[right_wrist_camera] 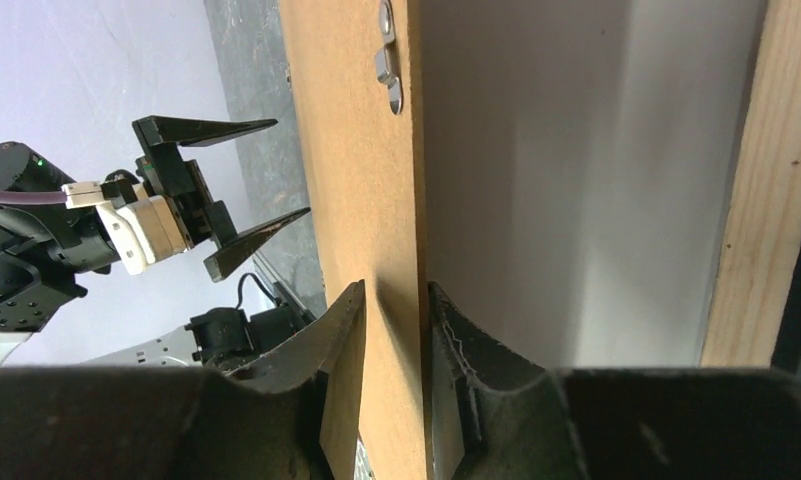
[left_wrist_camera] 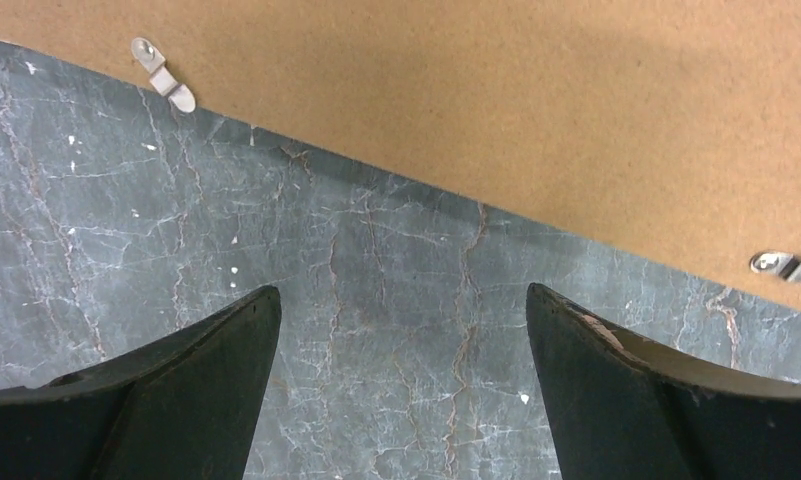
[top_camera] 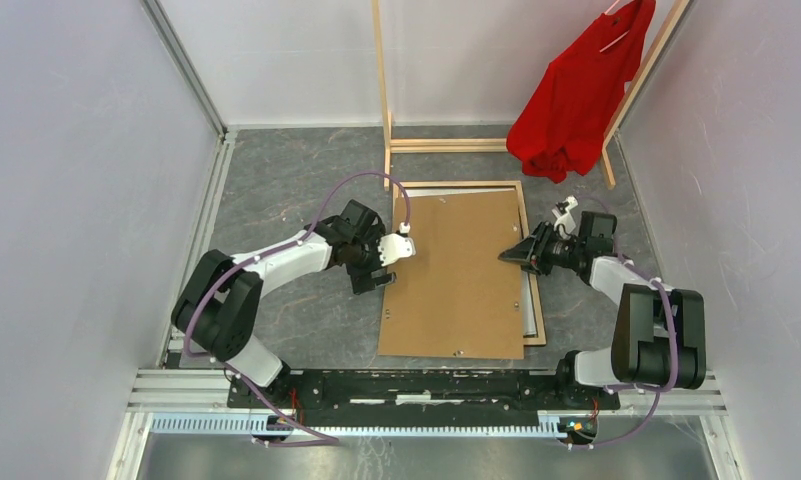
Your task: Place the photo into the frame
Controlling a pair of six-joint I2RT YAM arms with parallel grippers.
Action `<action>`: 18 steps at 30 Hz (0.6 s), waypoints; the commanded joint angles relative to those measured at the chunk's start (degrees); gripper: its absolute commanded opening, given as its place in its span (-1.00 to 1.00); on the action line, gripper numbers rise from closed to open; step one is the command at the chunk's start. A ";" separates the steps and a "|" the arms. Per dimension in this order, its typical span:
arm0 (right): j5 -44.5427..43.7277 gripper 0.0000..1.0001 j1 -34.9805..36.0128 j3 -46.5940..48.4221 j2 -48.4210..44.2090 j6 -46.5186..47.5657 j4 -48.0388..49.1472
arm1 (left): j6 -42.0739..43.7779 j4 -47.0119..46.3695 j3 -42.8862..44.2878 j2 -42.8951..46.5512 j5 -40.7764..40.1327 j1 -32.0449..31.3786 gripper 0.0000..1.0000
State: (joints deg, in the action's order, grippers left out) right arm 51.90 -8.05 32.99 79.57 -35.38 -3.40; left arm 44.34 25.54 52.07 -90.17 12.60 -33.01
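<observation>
The frame [top_camera: 456, 184] lies back-up on the grey table, its light wood rails [right_wrist_camera: 766, 180] showing. A brown backing board [top_camera: 456, 280] rests skewed over it. Between the board and the rail shows a white sheet [right_wrist_camera: 576, 180], apparently the photo's plain back. My right gripper [top_camera: 508, 257] is at the board's right edge. Its jaws [right_wrist_camera: 396, 288] stand slightly parted, one above and one below the board [right_wrist_camera: 351, 150]. My left gripper [top_camera: 386, 266] hovers wide open just off the board's left edge [left_wrist_camera: 476, 90]. Between its fingers [left_wrist_camera: 403, 290] is only bare table.
Small metal clips [left_wrist_camera: 164, 72] stick out from the board's edges. A tall wooden clothes rack [top_camera: 446, 145] with a red shirt [top_camera: 576, 100] stands at the back right. Grey walls close in both sides. The arms' mounting rail [top_camera: 426, 385] runs along the near edge.
</observation>
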 commanded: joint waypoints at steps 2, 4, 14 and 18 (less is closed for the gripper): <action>2.81 -0.36 -0.29 -3.94 -1.49 -10.13 15.96 | -4.87 -3.77 0.07 -2.02 1.22 -0.55 0.95; 2.86 -0.52 -0.59 -6.49 -2.62 -14.53 21.80 | -5.44 -3.72 0.44 -2.67 1.71 -0.56 0.95; 6.17 -1.00 -5.98 -2.31 -4.08 -18.32 22.71 | -5.86 -1.98 1.27 -1.95 4.59 -0.56 0.98; 7.01 -1.00 -6.31 3.04 -1.78 -12.34 14.89 | -6.50 -1.89 1.99 -1.54 5.96 -0.65 0.99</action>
State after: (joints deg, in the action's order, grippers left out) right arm 57.04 -13.78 29.54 76.79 -52.27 15.62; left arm 40.82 23.97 52.12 -93.08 15.35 -33.26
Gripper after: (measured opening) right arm 0.020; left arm 0.993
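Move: The brown backing board's right edge already lies between the right hand's part-open fingers, right at the hand point; the board's middle is about 9 cm to the left, 2 cm back and 4 cm lower. The frame's middle is some 6 cm left, 1 cm back and 8 cm below this hand, its right rail about 6 cm to the right, level with it and 8 cm down. From the left hand, the board's middle is around 11 cm right, 3 cm back and nearly level. The backing board is pinched at its right edge as the right fingers shut on it almost in place. Keeping that pinch, the hand then carries the edge up about 4.5 cm, forward nearly 3 and right 2, its left side rolling up some 10 degrees. The left hand, wide open beside the board's left edge, sinks 1.5 cm and edges right. ##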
